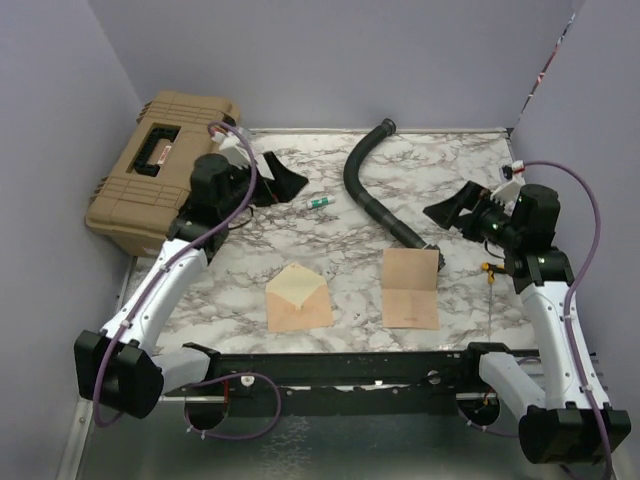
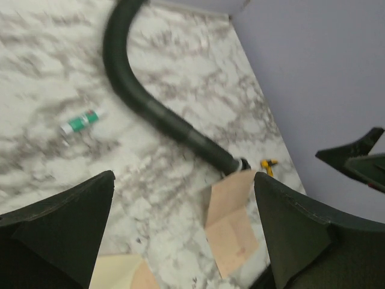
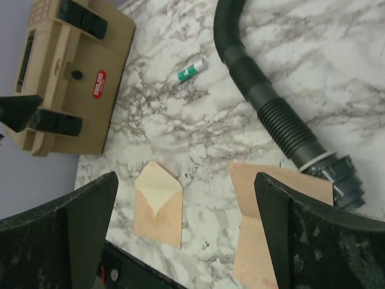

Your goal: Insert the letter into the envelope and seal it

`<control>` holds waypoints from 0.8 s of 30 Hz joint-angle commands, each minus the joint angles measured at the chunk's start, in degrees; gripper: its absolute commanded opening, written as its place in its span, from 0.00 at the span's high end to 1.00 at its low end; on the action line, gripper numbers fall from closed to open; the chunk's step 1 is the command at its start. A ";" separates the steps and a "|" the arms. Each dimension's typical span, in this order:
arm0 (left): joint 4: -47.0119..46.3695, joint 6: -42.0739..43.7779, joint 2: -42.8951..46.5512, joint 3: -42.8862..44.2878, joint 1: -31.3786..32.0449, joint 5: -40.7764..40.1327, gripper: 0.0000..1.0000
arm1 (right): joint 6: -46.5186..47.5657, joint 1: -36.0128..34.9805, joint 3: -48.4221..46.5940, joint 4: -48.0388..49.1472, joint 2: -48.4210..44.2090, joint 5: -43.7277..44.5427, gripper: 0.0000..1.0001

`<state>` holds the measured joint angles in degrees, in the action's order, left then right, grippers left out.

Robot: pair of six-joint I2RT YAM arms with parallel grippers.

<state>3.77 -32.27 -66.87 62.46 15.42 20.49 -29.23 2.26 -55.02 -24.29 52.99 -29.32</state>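
Observation:
The envelope (image 1: 298, 298) lies flat at the near centre of the marble table, its pointed flap open and the cream inside showing. It also shows in the right wrist view (image 3: 157, 205) and at the bottom edge of the left wrist view (image 2: 120, 274). The letter (image 1: 411, 288) lies flat to its right, creased, with its far edge by the hose end; it also shows in the wrist views (image 2: 231, 223) (image 3: 252, 241). My left gripper (image 1: 283, 180) (image 2: 183, 177) is open and empty, raised over the far left. My right gripper (image 1: 455, 210) (image 3: 186, 176) is open and empty, raised at the right.
A tan hard case (image 1: 160, 170) sits at the far left. A black corrugated hose (image 1: 370, 190) curves from the back wall to the letter. A small green-and-white tube (image 1: 320, 202) lies mid-table. A small yellow item (image 1: 488, 268) lies right of the letter. Purple walls enclose the table.

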 commanded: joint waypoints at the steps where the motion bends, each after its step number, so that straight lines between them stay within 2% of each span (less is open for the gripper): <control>1: -5.25 -6.06 -2.31 -6.73 9.77 2.69 0.01 | -2.75 0.20 4.73 -2.97 -3.57 -4.07 0.00; 3: -6.10 -6.41 -5.29 -8.78 14.35 1.64 0.01 | -2.69 0.20 6.81 -4.71 -1.97 -6.32 0.00; 7: -8.20 -6.83 -14.43 -9.40 21.69 0.82 0.01 | -3.36 0.20 11.00 -6.11 -1.07 -5.33 0.00; 11: -10.65 -6.82 -23.26 -6.45 27.97 -0.28 0.01 | -5.05 0.20 13.55 -9.18 -0.16 1.25 0.01; 14: -10.82 -8.30 -29.07 -3.49 29.93 -1.99 0.01 | -6.41 0.20 16.33 -9.39 2.47 2.04 0.14; 18: -12.38 -8.82 -35.36 -0.81 31.72 -2.27 0.07 | -6.50 0.20 19.07 -10.07 8.73 3.17 0.44; 20: -13.94 -8.45 -37.90 0.04 32.37 -1.35 0.14 | -5.94 0.19 19.69 -10.04 10.76 3.96 0.48; 22: -15.15 -8.30 -40.38 0.95 32.74 -0.37 0.23 | -5.74 0.20 20.07 -9.82 11.60 5.22 0.49; 24: -16.21 -8.47 -42.36 1.36 32.75 -0.15 0.27 | -5.66 0.20 20.52 -9.28 11.84 6.31 0.50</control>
<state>-8.14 -40.58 -105.73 61.87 47.55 19.92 -35.09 2.26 -35.05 -33.10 64.66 -26.48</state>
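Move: The letter lies about 28 cm to the left hand's right, 12 cm back and 31 cm below. From the right hand it is some 6 cm back, 4 cm left and 26 cm down. The envelope lies about 24 cm left of the letter and 2 cm nearer the base. The hose end is by the letter's far right corner, roughly 1 cm ahead of the right hand, straight in line and 24 cm below. Both partly closing hands drop 20–25 cm towards the letter, the left sweeping rightward, the right tipping down. ##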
